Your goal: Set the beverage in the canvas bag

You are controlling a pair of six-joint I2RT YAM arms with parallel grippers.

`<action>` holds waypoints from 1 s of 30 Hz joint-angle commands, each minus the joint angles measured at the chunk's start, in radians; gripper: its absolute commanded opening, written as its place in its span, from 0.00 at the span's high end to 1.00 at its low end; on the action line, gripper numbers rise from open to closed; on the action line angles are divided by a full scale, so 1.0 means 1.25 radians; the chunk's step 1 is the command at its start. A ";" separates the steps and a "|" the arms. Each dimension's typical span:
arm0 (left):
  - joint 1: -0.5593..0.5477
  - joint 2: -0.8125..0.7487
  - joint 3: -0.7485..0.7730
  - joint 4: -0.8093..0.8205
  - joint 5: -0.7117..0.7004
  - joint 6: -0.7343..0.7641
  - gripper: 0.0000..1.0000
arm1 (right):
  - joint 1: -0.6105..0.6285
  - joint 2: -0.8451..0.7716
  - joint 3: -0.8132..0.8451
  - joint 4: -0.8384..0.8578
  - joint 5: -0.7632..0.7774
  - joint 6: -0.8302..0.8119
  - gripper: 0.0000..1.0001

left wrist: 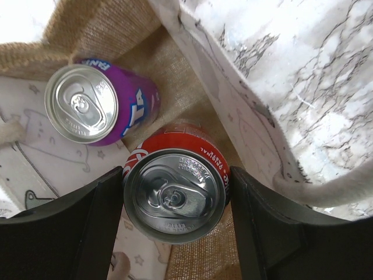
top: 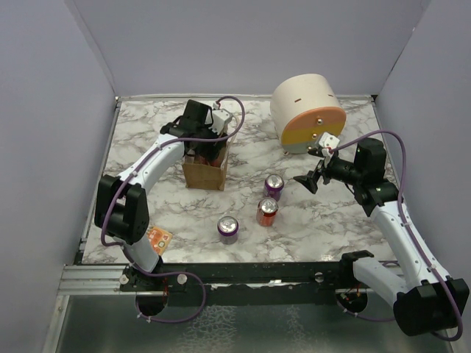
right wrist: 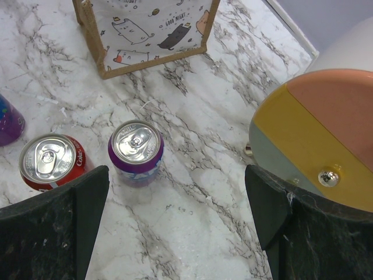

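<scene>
The canvas bag (top: pixel 204 173) stands upright at the left middle of the table, and my left gripper (top: pixel 209 144) reaches down into its mouth. In the left wrist view that gripper (left wrist: pixel 176 201) is shut on a red cola can, the beverage (left wrist: pixel 175 195), which is upright inside the burlap bag (left wrist: pixel 175 64). A purple can (left wrist: pixel 99 105) stands beside it in the bag. My right gripper (top: pixel 313 177) hovers open over the table to the right, nothing between its fingers (right wrist: pixel 70 227). The bag (right wrist: pixel 148 35) also shows at the top of the right wrist view.
Three cans stand on the marble: a purple can (top: pixel 274 187) (right wrist: pixel 136 151), a red can (top: pixel 267 211) (right wrist: pixel 51 162) and another purple can (top: pixel 228 229). A large cream cylinder with an orange-yellow face (top: pixel 309 114) (right wrist: pixel 317 134) lies at the back right. An orange card (top: pixel 157 237) lies near the front left.
</scene>
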 commanded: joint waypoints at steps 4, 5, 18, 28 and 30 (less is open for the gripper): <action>0.000 0.000 -0.008 0.058 -0.067 0.025 1.00 | -0.004 -0.015 -0.007 0.005 -0.003 -0.006 0.00; 0.000 0.000 -0.008 0.058 -0.073 0.026 1.00 | -0.004 -0.014 -0.006 0.005 -0.003 -0.005 0.00; 0.020 0.053 -0.002 0.074 -0.074 -0.007 1.00 | -0.004 -0.014 -0.007 0.006 -0.004 -0.006 0.00; 0.042 0.080 0.022 0.067 -0.045 -0.037 1.00 | -0.004 -0.012 -0.007 0.005 -0.003 -0.005 0.00; 0.045 0.084 0.024 0.065 -0.042 -0.041 1.00 | -0.004 -0.012 -0.007 0.005 -0.003 -0.006 0.00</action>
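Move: The left hand holds the red can inside the canvas bag's mouth; the middle of the bag's floor lies about 10 cm below, 2 cm ahead and 3 cm to its left. The purple can already inside is about 6 cm ahead, 4 cm left and 4 cm lower. Outside, another purple can stands some 11 cm back and 19 cm right. From the idle right hand, the bag floor is about 13 cm ahead, 32 cm left and 17 cm down. Keeping its grip on the red can, the left hand lowers it some 4 to 5 cm into the canvas bag, drifting about 2.5 cm left and nearly 2 cm forward so that it closes in beside the purple can already there. The wrist turns only slightly, around 5 degrees counter-clockwise, still slanting down, and the descent eases almost to a stop with the fingers still closed on the can. ##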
